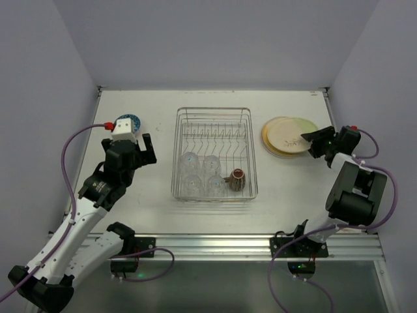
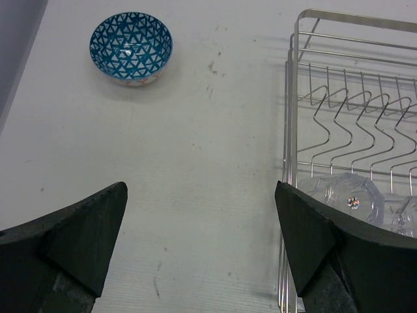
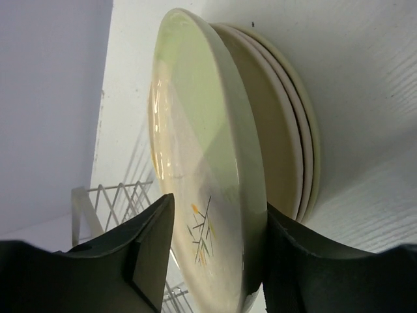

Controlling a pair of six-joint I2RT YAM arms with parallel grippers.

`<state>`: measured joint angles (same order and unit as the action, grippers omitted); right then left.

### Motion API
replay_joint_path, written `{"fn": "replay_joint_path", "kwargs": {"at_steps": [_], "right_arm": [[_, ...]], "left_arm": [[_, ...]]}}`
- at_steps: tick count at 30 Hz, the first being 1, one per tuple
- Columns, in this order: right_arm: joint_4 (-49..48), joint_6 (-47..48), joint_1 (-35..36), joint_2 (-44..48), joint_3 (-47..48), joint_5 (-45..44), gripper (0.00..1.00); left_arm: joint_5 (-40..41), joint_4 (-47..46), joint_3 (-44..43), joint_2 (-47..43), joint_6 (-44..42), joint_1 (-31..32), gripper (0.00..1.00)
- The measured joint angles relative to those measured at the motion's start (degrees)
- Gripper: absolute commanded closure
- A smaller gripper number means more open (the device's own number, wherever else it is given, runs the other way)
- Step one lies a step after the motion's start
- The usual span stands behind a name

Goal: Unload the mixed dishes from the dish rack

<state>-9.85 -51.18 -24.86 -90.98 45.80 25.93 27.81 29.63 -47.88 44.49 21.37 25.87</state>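
Note:
The dish rack (image 1: 179, 153) stands mid-table with several clear glasses (image 1: 200, 175) and a dark brown mug (image 1: 236, 181) at its near end. A blue-patterned bowl (image 2: 130, 49) sits on the table left of the rack (image 2: 290, 130). My left gripper (image 2: 201, 195) hovers open over bare table between bowl and rack, holding nothing. Four cream and pale-green plates (image 1: 287, 135) lie stacked right of the rack. My right gripper (image 3: 219, 205) straddles the rim of the top plate (image 3: 195, 130). Its jaws are parted, with a gap between one finger and the plate's face.
The bowl (image 1: 128, 121) is partly hidden under my left wrist in the top view. A glass (image 2: 345, 195) lies just inside the rack wall beside my left gripper's right finger. Purple side walls close the table on the left and right.

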Motion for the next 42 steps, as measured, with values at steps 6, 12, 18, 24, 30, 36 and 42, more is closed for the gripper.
{"fn": "replay_joint_path", "kwargs": {"at_steps": [6,12,18,24,30,36,42], "right_arm": [[6.23,2.32,1.27,-1.11,3.43,-4.02,0.45],[13.35,4.87,4.98,-1.55,7.39,-10.78,0.43],[19.45,6.54,8.24,-2.27,11.56,-17.09,0.42],[24.55,8.2,9.84,-4.07,14.62,-22.36,0.37],[26.95,9.55,11.61,-4.74,15.47,-25.2,0.37],[28.96,10.54,12.7,-4.74,16.74,-27.15,0.33],[31.78,12.46,14.45,-4.74,19.82,-30.51,0.28]], "left_arm": [[-0.42,-0.02,0.0,0.04,-0.07,0.0,0.0],[-0.59,-0.02,0.0,0.09,-0.13,0.0,0.0],[-0.59,-0.02,0.0,0.07,-0.15,0.0,0.0],[-0.61,-0.02,0.0,0.07,-0.15,0.0,0.0],[-0.66,-0.02,0.0,0.02,-0.24,0.0,0.0],[-0.87,-0.02,0.0,-0.04,-0.92,0.0,0.0],[-1.05,-0.02,0.0,-0.11,-0.98,0.0,0.0]]}}
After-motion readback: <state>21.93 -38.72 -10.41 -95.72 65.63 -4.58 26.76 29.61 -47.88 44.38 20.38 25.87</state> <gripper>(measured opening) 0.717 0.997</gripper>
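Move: The plate's near-right part is still between the half-open right fingers; its middle lies about 6 cm left, 2 cm ahead and 2 cm below the right hand. The plate stack is under it, some 8 cm left and 3 cm ahead of that hand, 5 cm down. The dish rack's middle is about 36 cm left and 3 cm back. From the left hand the tilted plate is roughly 52 cm right, 16 cm ahead, 16 cm below. Lay the tilted plate down on the stack with the right gripper: sink about 2.5 cm while tipping the fingers down and rolling the hand's left side lower, some 30 degrees in all, then rise about 1.5 cm. Keep spreading the already half-open fingers, so that the upper one clears the plate's face and the lower one ends beside its right rim. ##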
